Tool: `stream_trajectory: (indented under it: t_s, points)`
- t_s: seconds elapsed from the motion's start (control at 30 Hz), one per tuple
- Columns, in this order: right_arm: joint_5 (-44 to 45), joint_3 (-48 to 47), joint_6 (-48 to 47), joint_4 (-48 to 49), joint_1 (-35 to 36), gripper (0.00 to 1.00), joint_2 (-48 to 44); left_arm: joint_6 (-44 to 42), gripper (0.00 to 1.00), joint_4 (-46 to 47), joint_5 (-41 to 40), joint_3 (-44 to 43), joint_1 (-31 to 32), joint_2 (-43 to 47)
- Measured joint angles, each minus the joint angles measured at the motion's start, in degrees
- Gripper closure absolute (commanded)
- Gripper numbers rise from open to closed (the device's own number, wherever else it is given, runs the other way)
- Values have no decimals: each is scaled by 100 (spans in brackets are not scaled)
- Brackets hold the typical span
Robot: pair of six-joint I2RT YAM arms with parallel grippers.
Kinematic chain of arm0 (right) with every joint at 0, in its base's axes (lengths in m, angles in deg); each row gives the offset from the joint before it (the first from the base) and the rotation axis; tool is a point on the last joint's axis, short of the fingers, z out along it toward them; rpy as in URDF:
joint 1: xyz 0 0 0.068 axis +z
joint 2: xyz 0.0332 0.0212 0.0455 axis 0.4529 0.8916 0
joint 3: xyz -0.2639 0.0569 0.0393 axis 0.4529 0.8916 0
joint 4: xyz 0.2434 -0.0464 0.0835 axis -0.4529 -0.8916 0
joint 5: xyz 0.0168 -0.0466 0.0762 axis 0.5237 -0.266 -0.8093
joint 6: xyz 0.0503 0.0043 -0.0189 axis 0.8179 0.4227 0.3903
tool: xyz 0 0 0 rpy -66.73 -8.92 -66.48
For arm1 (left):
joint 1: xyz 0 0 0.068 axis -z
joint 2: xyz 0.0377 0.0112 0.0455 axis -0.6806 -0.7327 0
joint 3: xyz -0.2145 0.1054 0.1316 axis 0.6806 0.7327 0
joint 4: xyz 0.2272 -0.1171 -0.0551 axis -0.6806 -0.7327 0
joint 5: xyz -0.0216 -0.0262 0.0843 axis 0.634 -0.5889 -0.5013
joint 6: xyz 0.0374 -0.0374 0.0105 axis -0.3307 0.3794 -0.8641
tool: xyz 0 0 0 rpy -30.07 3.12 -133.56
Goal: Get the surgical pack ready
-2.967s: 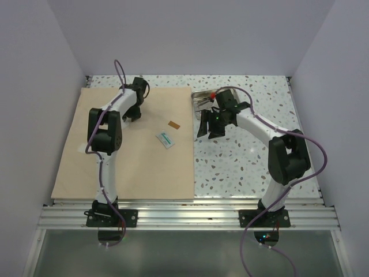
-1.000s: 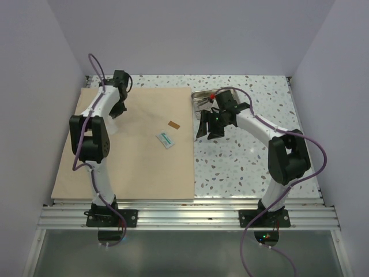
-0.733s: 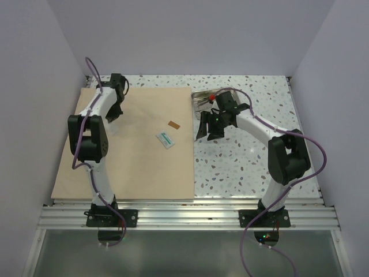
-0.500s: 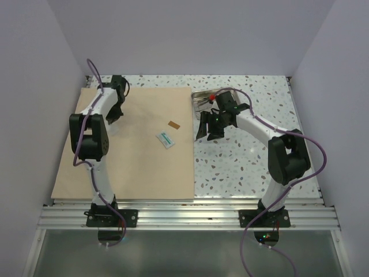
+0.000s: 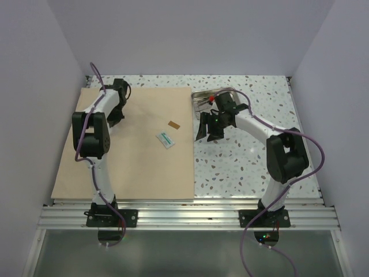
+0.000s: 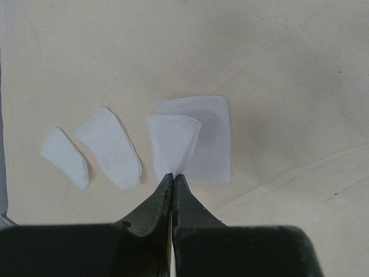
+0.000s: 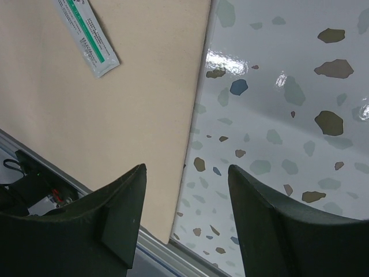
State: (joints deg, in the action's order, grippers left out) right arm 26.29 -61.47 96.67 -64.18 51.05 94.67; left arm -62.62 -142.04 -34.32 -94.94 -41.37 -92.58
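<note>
The tan wrap sheet (image 5: 138,161) lies flat on the left half of the table. The steel tray (image 5: 202,99) sits just off its far right corner, partly hidden by the right arm. My left gripper (image 5: 115,118) is at the sheet's far left. In the left wrist view this left gripper (image 6: 173,175) is shut, pinching the tip of a folded white gauze piece (image 6: 173,141). A flat gauze square (image 6: 212,138) lies under it on the sheet (image 6: 277,69). My right gripper (image 5: 207,130) hangs open and empty over the sheet's right edge (image 7: 199,115), as the right wrist view of it (image 7: 187,167) shows.
Two more white gauze pieces (image 6: 109,147) (image 6: 64,157) lie left of the held one. A green-and-white packet (image 5: 166,139) (image 7: 86,37) and a small brown packet (image 5: 173,124) rest mid-sheet. Speckled tabletop (image 5: 248,156) spreads to the right. Walls enclose three sides.
The left arm swung from the sheet's far middle to its far left, then settled slightly back toward the right. The right arm has hardly moved.
</note>
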Motion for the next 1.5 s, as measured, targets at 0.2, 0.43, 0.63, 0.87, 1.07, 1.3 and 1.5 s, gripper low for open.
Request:
stream_trajectory:
  t_s: [0.2, 0.43, 0.63, 0.87, 1.07, 1.3, 1.5]
  points:
    - [-4, 0, 0, 0, 0, 37, 92, -2, 100, 50, -7, 11, 0, 0]
    - [-20, 0, 0, 2, 0, 37, 155, -4, 100, 94, -46, 22, 11, 0]
    - [-22, 0, 0, 0, 0, 37, 166, -4, 100, 125, -46, 35, 31, -72]
    - [-26, 0, 0, 2, 0, 37, 195, -7, 99, 186, -39, 59, 50, -179]
    - [-46, -2, 0, 0, 0, 37, 258, -7, 99, 221, -37, 59, 50, -221]
    - [-63, -13, 0, 2, 0, 37, 258, -17, 91, 247, -37, 59, 55, -234]
    - [-107, -15, 0, 2, 0, 37, 258, -48, 68, 249, -22, 59, 76, -234]
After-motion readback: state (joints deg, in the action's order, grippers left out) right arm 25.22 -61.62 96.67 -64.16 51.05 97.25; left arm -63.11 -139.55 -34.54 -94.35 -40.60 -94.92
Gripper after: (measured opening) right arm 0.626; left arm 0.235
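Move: Just under the left hand, which already pinches a gauze, lies the flat gauze pad that the held one goes onto: some 2 cm ahead, level sideways, about 4 cm down. At the same depth, a near gauze piece lies roughly 5 cm left and 2 cm back, and a far gauze piece about 8 cm left and 4 cm back. From the empty right hand, the pad is about 47 cm left, 10 cm ahead and 7 cm lower. Lowering the pinched gauze almost straight down onto the flat pad, the left hand holds still at first, then sinks about 2 cm without turning and stops there. Only then do its shut fingers part, to about a fifth of their range, easing their pinch on the gauze. The right hand, empty and partly open, sinks about 1.5 cm above the table by the mat's edge. ##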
